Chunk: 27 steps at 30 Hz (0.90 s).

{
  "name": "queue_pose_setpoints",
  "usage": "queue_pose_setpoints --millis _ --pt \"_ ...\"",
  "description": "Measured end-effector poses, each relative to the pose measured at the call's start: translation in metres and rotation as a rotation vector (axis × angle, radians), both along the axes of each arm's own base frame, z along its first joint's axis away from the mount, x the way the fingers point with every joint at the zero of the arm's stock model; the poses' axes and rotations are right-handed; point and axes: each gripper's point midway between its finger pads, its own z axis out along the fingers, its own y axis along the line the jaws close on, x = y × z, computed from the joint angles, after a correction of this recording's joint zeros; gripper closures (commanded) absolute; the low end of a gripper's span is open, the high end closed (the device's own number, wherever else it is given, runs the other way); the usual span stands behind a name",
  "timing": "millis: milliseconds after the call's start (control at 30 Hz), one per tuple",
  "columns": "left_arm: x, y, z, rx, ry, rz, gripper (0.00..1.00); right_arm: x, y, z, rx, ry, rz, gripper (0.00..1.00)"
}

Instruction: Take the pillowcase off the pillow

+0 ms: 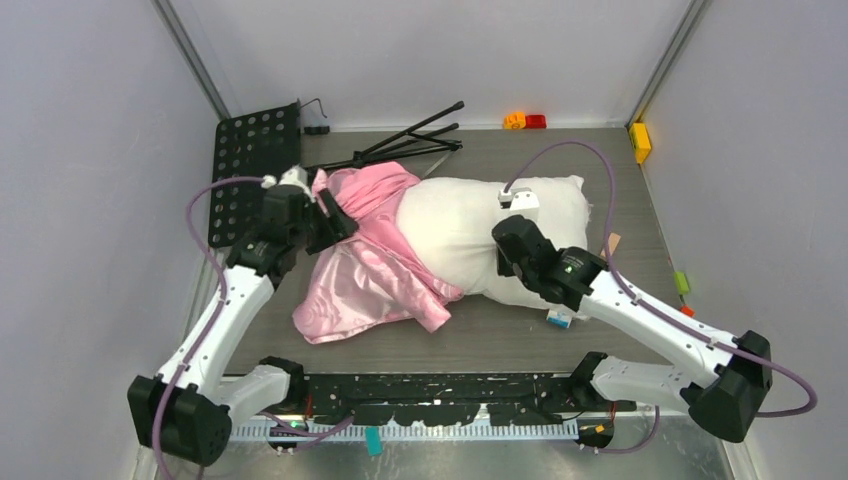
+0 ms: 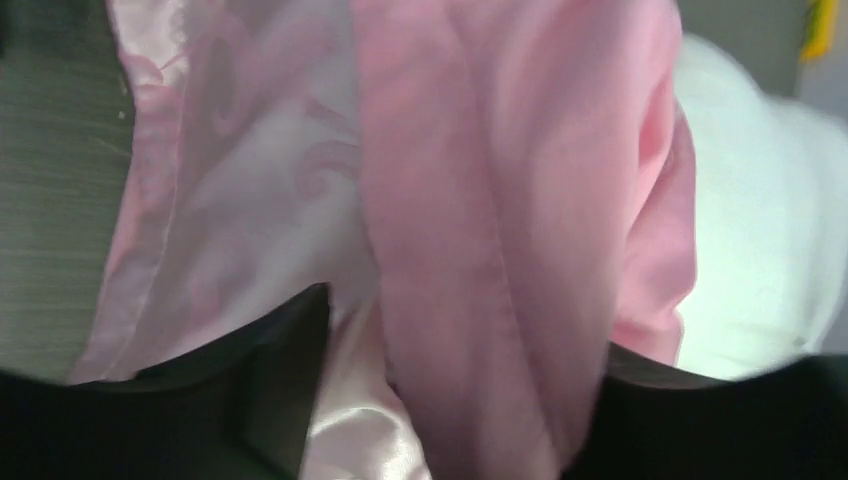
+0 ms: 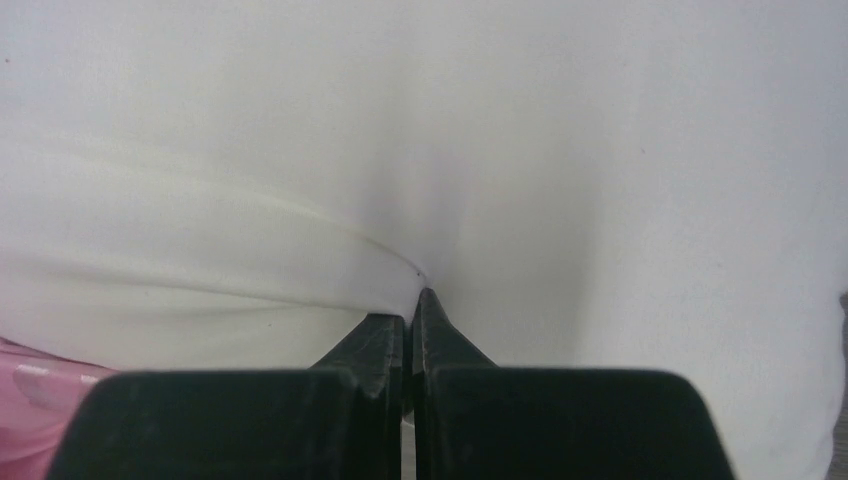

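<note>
The white pillow (image 1: 480,235) lies across the table's middle, its right part bare. The pink satin pillowcase (image 1: 365,275) is bunched over its left end and spills onto the table toward the front left. My left gripper (image 1: 328,218) is at the pillowcase's far left edge; in the left wrist view, the left gripper (image 2: 460,400) is opening with a thick fold of the pillowcase (image 2: 480,200) between its fingers. My right gripper (image 1: 503,252) pinches the pillow's front. In the right wrist view the right gripper (image 3: 410,308) is shut, pinching a ridge of the pillow (image 3: 420,150).
A black perforated plate (image 1: 250,165) and a folded black tripod (image 1: 405,142) lie at the back left. Small orange and red blocks (image 1: 525,121) sit by the back wall, a yellow block (image 1: 640,142) at the back right. A blue-and-white tag (image 1: 558,318) shows under my right arm.
</note>
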Motion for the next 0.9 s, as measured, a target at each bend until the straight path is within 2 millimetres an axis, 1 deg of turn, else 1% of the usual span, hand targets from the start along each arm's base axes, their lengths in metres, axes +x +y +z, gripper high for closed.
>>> queue_pose_setpoints --millis 33,67,100,133,167,200,233,300,367,433,467,500,567,633,700,733,767,800,833,900 --pt "0.000 -0.007 0.001 0.021 0.014 -0.016 0.22 -0.001 0.000 -0.005 -0.011 0.019 0.005 1.00" --pt "-0.001 -0.021 0.006 0.055 0.020 -0.050 0.18 -0.002 0.001 -0.012 -0.026 0.042 0.009 1.00" --pt "-0.005 -0.045 0.014 0.092 0.009 -0.114 0.12 -0.001 0.003 -0.019 -0.040 0.064 0.013 1.00" --pt "-0.009 -0.066 0.023 0.123 -0.013 -0.170 0.08 0.000 0.006 -0.027 -0.052 0.087 0.019 1.00" --pt "-0.017 -0.091 0.037 0.157 -0.049 -0.227 0.03 0.000 0.008 -0.033 -0.062 0.106 0.025 1.00" --pt "-0.026 -0.110 0.049 0.178 -0.082 -0.271 0.01 0.000 0.010 -0.038 -0.067 0.121 0.032 1.00" --pt "-0.035 -0.125 0.061 0.197 -0.114 -0.301 0.00 -0.001 0.012 -0.040 -0.066 0.133 0.038 1.00" --pt "-0.050 -0.139 0.086 0.236 -0.178 -0.312 0.00 -0.002 0.014 -0.041 -0.057 0.138 0.045 1.00" --pt "-0.056 -0.142 0.101 0.259 -0.216 -0.289 0.00 -0.001 0.016 -0.040 -0.048 0.134 0.046 1.00" --pt "-0.062 -0.150 0.107 0.272 -0.236 -0.271 0.00 -0.001 0.017 -0.039 -0.038 0.133 0.046 1.00" --pt "-0.065 -0.156 0.106 0.278 -0.241 -0.266 0.00 0.000 0.018 -0.039 -0.035 0.133 0.046 1.00" --pt "-0.069 -0.164 0.101 0.287 -0.239 -0.268 0.00 0.000 0.018 -0.039 -0.032 0.132 0.045 1.00" --pt "-0.080 -0.183 0.085 0.321 -0.228 -0.293 0.00 0.000 0.019 -0.038 -0.024 0.132 0.043 1.00" --pt "-0.087 -0.201 0.059 0.366 -0.201 -0.320 0.00 0.000 0.020 -0.037 -0.014 0.130 0.043 1.00" --pt "-0.090 -0.210 0.029 0.425 -0.157 -0.338 0.00 -0.001 0.020 -0.035 -0.003 0.126 0.044 1.00" --pt "-0.087 -0.211 0.017 0.447 -0.138 -0.334 0.00 -0.001 0.021 -0.034 0.004 0.124 0.045 1.00" --pt "-0.083 -0.209 0.001 0.476 -0.108 -0.327 0.00 -0.002 0.021 -0.033 0.009 0.122 0.046 1.00" --pt "-0.079 -0.206 -0.011 0.501 -0.084 -0.317 0.02 -0.002 0.020 -0.033 0.014 0.120 0.046 1.00" --pt "-0.074 -0.201 -0.022 0.521 -0.063 -0.304 0.05 -0.003 0.020 -0.032 0.019 0.118 0.046 1.00" --pt "-0.069 -0.189 -0.036 0.536 -0.029 -0.271 0.11 -0.004 0.019 -0.031 0.030 0.113 0.042 1.00"
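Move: The pillowcase's near rim, where it meets the white pillow, lies about 18 cm right of the left hand, some 8 cm back and 8 cm lower. The pillowcase heap is centred some 7 cm to that hand's right, 5 cm back and 10 cm below, and the bare pillow's middle about 31 cm right and 2 cm back. The right hand has a pillow fold pinched right at its fingertips; from it the rim lies roughly 12 cm left, 5 cm back and 7 cm down. Rightwards and somewhat back, in an arch, the left hand comes free of the pillowcase, its half-open fingers spreading wide: up about 10 cm, across some 20 cm, then down to straddle the near rim, rolling around 30 degrees, left side up. The right hand keeps its shut pinch on the pillow fold and sinks 4 cm at first, then mostly holds. ##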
